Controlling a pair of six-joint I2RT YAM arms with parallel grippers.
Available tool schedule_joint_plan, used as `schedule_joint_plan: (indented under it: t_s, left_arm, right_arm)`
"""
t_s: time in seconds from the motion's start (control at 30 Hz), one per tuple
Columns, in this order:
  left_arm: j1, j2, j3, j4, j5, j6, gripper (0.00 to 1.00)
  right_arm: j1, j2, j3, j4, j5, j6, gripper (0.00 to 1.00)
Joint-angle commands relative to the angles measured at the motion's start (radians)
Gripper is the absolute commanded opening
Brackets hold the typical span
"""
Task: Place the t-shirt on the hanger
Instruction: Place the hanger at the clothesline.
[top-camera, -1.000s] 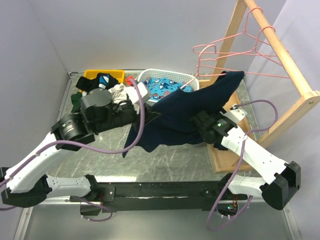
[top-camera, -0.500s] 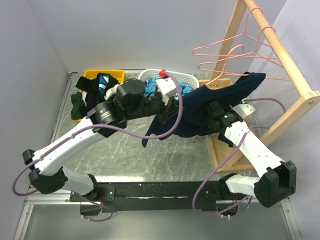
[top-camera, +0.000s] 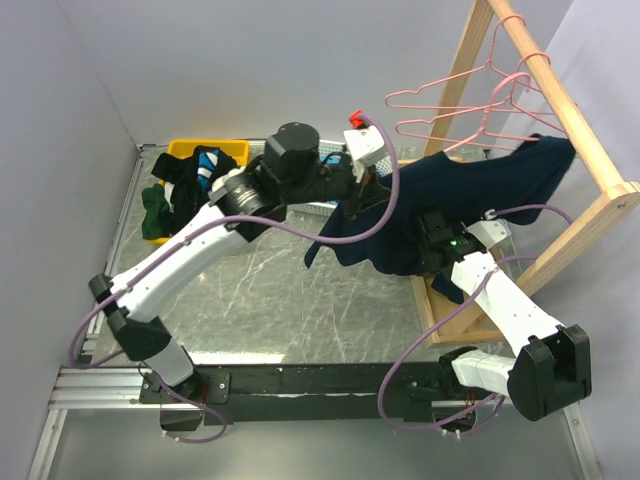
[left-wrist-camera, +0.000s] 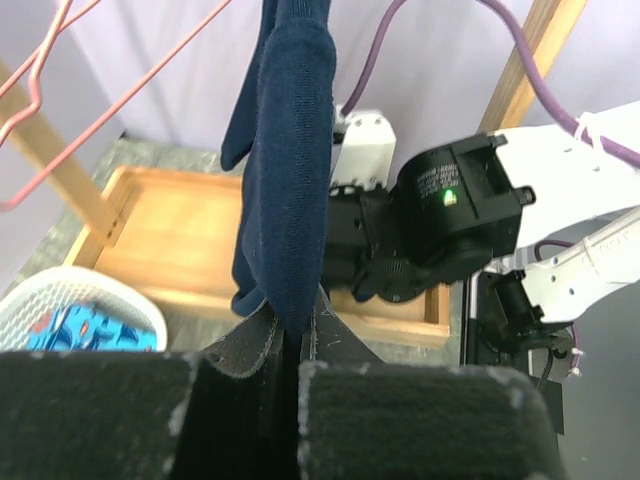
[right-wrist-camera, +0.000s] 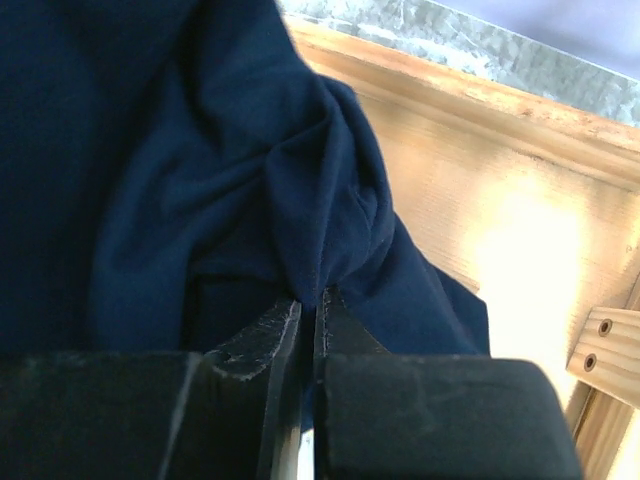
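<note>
The dark navy t-shirt (top-camera: 470, 185) hangs stretched in the air between my two grippers, its far right end up against the wooden rail. My left gripper (top-camera: 350, 205) is shut on a vertical fold of the t-shirt (left-wrist-camera: 290, 150), as the left wrist view shows at the gripper (left-wrist-camera: 298, 330). My right gripper (top-camera: 428, 232) is shut on a bunched part of the t-shirt (right-wrist-camera: 180, 150), the cloth pinched at the gripper (right-wrist-camera: 308, 300). A pink wire hanger (top-camera: 395, 100) hangs on the rail above and behind the shirt; in the left wrist view, the hanger (left-wrist-camera: 110, 113) shows at upper left.
The wooden rack (top-camera: 570, 110) stands at the right on a wooden base tray (left-wrist-camera: 180, 240). At the back left, a yellow bin (top-camera: 210, 150) and a heap of clothes (top-camera: 165, 195). A white basket (left-wrist-camera: 80, 310) with light blue fabric sits below the left arm.
The left arm has carried the shirt to the right. The left arm has reached from the left side across to the middle; the shirt's right end now touches the rail.
</note>
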Motion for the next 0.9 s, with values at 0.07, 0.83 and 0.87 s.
schedule_joint_plan:
  t_s: [0.07,0.83,0.87]
  left_arm:
    - [-0.001,0.093,0.144,0.113,0.111,0.028,0.01]
    - [-0.010,0.294,0.365,0.112,0.128,0.022,0.01]
    - [-0.013,0.302,0.371,0.113,0.128,0.019,0.01]
  right_arm:
    - [-0.029,-0.032,0.000,0.062,-0.006,-0.003,0.27]
    - [0.067,-0.149,-0.022,0.131,-0.167,-0.147,1.00]
    - [0.078,-0.152,-0.025,0.136,-0.170,-0.155,1.00]
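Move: The left hand keeps the hanger's near shoulder and collar cloth pinched. The clothesline bar, where the hook is due, lies about 24 cm to its right, 9 cm ahead and 12 cm above. The nearer free hanger is roughly 19 cm right, 14 cm ahead and 5 cm up; the wooden tray is 24 cm right, 15 cm ahead and 42 cm below. From the right hand, still gripping the shirt's lower cloth, that bar spot is about 42 cm up, 4 cm ahead and 2 cm left. Rightward by some 6 cm and a little forward, the left hand carries the shirt-laden hanger towards the clothesline bar, dipping about 2.5 cm as the hook comes over it, then rising most of the way back, grip kept. Meanwhile the right hand opens wide, lets go of the shirt and eases about 4 cm left, turning some 15 degrees, mostly counter-clockwise. ##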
